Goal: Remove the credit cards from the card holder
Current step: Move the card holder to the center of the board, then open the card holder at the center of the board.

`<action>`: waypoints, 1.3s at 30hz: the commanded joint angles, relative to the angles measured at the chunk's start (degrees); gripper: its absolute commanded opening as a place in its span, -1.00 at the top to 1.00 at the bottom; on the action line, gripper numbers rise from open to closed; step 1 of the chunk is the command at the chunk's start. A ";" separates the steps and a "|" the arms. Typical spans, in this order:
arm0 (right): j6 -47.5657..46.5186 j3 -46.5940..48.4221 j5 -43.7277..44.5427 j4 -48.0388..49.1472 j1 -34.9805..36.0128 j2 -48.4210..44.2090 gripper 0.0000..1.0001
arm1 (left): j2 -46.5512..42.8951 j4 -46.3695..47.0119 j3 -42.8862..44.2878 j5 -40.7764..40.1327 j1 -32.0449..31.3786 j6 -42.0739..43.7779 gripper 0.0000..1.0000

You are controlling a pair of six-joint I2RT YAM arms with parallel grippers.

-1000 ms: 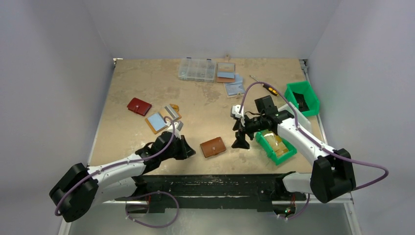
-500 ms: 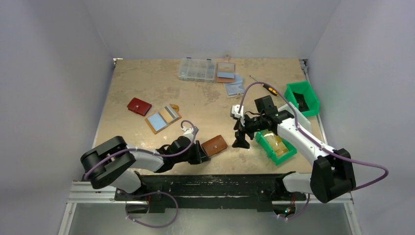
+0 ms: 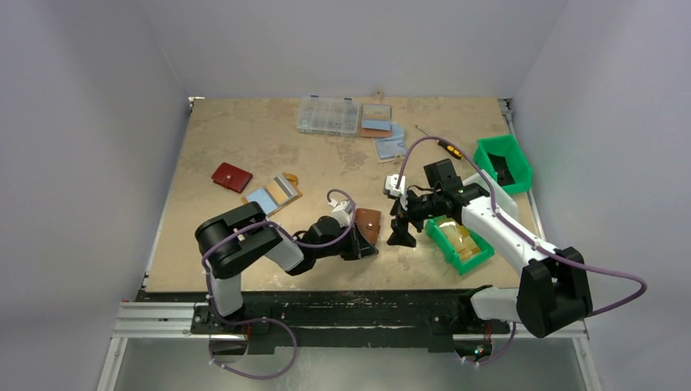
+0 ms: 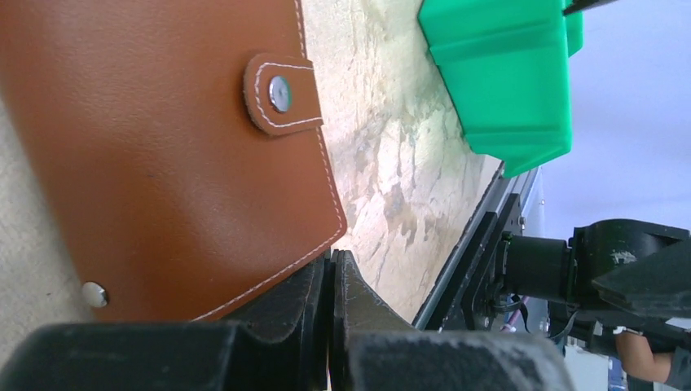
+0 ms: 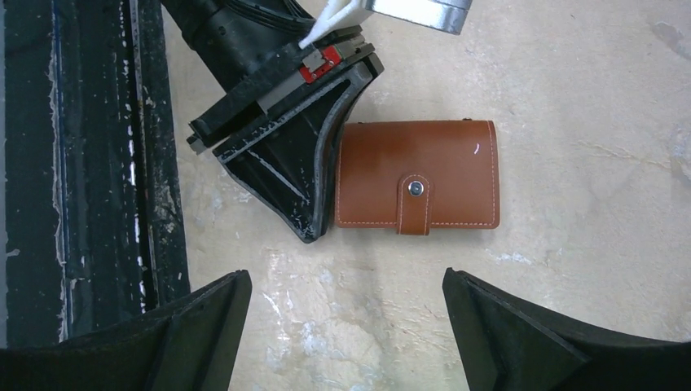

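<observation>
The card holder [image 3: 367,225] is a brown leather wallet lying flat on the table, closed, its snap tab fastened [image 4: 279,94]. No credit cards show; the closed cover hides the inside. My left gripper [image 3: 361,247] is shut, its joined fingertips [image 4: 334,259] pressed against the holder's near edge and gripping nothing. In the right wrist view the holder [image 5: 417,186] lies beside that left finger [image 5: 314,187]. My right gripper [image 3: 400,236] hangs open just right of the holder, with bare table between its fingers [image 5: 344,277].
A green bin [image 3: 468,261] with yellowish contents sits right of my right gripper, and another green bin [image 3: 503,161] stands behind it. A dark red wallet [image 3: 231,177] and an open holder with a blue card [image 3: 271,195] lie at left. A clear organizer box [image 3: 327,116] is at the back.
My shut left gripper swept right along the near table, pushing and turning the card holder toward my right gripper. The right arm stayed put.
</observation>
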 commanded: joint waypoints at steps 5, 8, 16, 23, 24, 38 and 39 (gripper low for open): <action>-1.75 2.57 1.04 -0.88 0.08 1.21 -0.98 | -9.14 -3.00 -4.84 4.02 -0.10 8.06 0.60; -2.11 2.68 1.21 -1.02 0.08 1.35 -0.98 | -17.28 -9.49 -8.28 3.12 -0.10 11.31 0.34; 0.38 2.16 0.71 1.34 0.06 1.08 -0.98 | -41.93 -28.97 -11.82 -11.36 -0.08 18.66 -0.67; 8.18 2.71 -3.64 4.36 0.07 2.29 -0.98 | -44.50 -28.91 -11.92 -16.76 1.14 16.83 -1.00; 9.61 2.76 -3.92 5.06 0.03 2.56 -0.97 | -43.45 -28.20 -11.84 -16.24 1.64 16.12 -1.00; 46.55 4.83 5.11 21.67 0.14 12.31 -0.98 | -33.92 -17.36 -11.83 -13.49 3.47 12.37 -0.93; 47.14 5.59 5.44 21.53 0.15 13.78 -0.97 | -33.46 -17.09 -11.81 -13.60 3.50 12.39 -0.92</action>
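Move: The brown card holder's middle lies about 7 cm ahead and 3 cm to the left of the closed left fingers, at table height. The green bin is some 23 cm right and 4 cm ahead of them; the flat card tray is about 29 cm left and 15 cm ahead. From the open right gripper, the card holder lies roughly 3 cm ahead, 5 cm left and 10 cm below. Draw the left gripper back about 3 cm off the card holder's near end, then swing it left and up, opening the fingers wide. Rise in an arc back forward before sinking partway, ending some 10 cm to the left and 5 cm higher. Hold the right gripper nearly still and open, then bring it forward about 5 cm and a little left, in towards the card holder, turning clockwise some 25 degrees as it rolls. ##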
